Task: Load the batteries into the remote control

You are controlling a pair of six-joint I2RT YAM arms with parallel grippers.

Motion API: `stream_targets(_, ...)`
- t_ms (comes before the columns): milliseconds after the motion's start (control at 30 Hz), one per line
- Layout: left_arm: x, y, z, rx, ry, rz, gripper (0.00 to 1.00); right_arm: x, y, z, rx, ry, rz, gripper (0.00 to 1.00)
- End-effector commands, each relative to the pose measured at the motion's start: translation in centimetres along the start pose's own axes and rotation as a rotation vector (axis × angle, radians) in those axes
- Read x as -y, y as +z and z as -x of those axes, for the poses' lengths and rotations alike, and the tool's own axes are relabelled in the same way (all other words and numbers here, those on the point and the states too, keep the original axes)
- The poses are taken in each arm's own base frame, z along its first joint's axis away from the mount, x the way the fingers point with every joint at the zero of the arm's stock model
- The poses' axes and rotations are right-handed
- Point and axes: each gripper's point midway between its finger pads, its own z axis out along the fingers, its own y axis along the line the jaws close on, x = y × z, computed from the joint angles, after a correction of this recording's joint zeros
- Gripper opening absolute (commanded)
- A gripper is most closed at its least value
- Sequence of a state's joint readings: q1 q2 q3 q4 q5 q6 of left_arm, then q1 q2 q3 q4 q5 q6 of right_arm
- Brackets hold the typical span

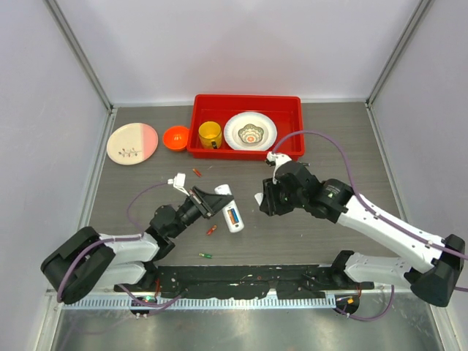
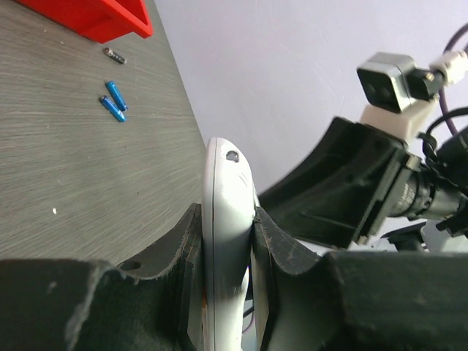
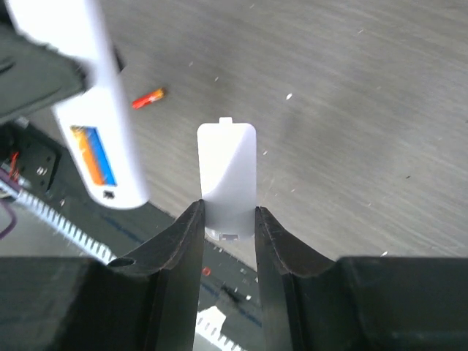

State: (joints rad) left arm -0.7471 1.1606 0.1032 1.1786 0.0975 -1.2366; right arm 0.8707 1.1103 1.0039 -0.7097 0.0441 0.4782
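Note:
The white remote control [image 1: 235, 225] is raised off the table with my left gripper [image 1: 217, 202] shut on its sides; in the left wrist view it stands edge-on [image 2: 227, 197] between the fingers. Its back is open, and blue and orange batteries [image 3: 93, 155] lie in the compartment. My right gripper [image 3: 228, 212] is shut on the white back cover [image 3: 227, 164], held just right of the remote [image 3: 95, 88]. Loose batteries lie on the table: two red ones [image 1: 210, 230], a green one [image 1: 206, 255] and two blue ones [image 2: 113, 100].
A red bin [image 1: 245, 100] at the back holds a yellow cup [image 1: 210, 134] and a patterned plate [image 1: 250, 131]. An orange bowl [image 1: 175, 137] and a pink-and-cream plate [image 1: 132, 143] sit to its left. A black rail [image 1: 241, 281] runs along the near edge.

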Motion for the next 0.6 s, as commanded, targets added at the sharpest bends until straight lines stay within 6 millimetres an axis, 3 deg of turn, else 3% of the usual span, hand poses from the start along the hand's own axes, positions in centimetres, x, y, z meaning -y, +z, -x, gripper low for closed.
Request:
stream_targets(0, 6.8, 1.2, 3.1, 0.111, 0.001, -0.257, 0.00, -2.7, -3.8, -0.7, -0.050, -0.002, 0.122, 0.01)
stream_targets(167, 6.2, 2.2, 3.3, 0.123, -0.002, -0.231, 0.00, -4.0, -5.4, -0.1, -0.035, -0.001, 0.168, 0.01)
stream_targets(400, 4.9, 3.5, 2.6, 0.111, -0.016, -0.184, 0.00, -6.2, -4.2, 0.5, -0.123, -0.032, 0.185, 0.01)
stream_targets(567, 3.7, 4.0, 2.2, 0.118, -0.029, -0.146, 0.00, -5.8, -2.3, -0.1, -0.210, -0.045, 0.111, 0.01)
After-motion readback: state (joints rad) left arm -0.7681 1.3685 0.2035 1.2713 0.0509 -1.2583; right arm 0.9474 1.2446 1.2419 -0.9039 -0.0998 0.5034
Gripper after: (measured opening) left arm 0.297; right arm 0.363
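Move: The left gripper already holds the remote, its open battery compartment facing up. The right gripper holds the white cover roughly 10 cm to the left gripper's right, about level with it ahead and a couple of centimetres lower. From the right gripper the compartment lies some 9 cm left, 5 cm back and 2 cm below. On the table about 16 cm below it, an orange battery lies 18 cm left and straight abreast, a green one 20 cm left and 10 cm back. Bring the right gripper with the cover back and up about 4 cm, then left about 3 cm towards the remote's open compartment, sinking slightly at the end while the fingers tip down and turn counter-clockwise about 10 degrees. Meanwhile carry the remote forward and right about 3 cm to meet the cover. Keep both grips. ##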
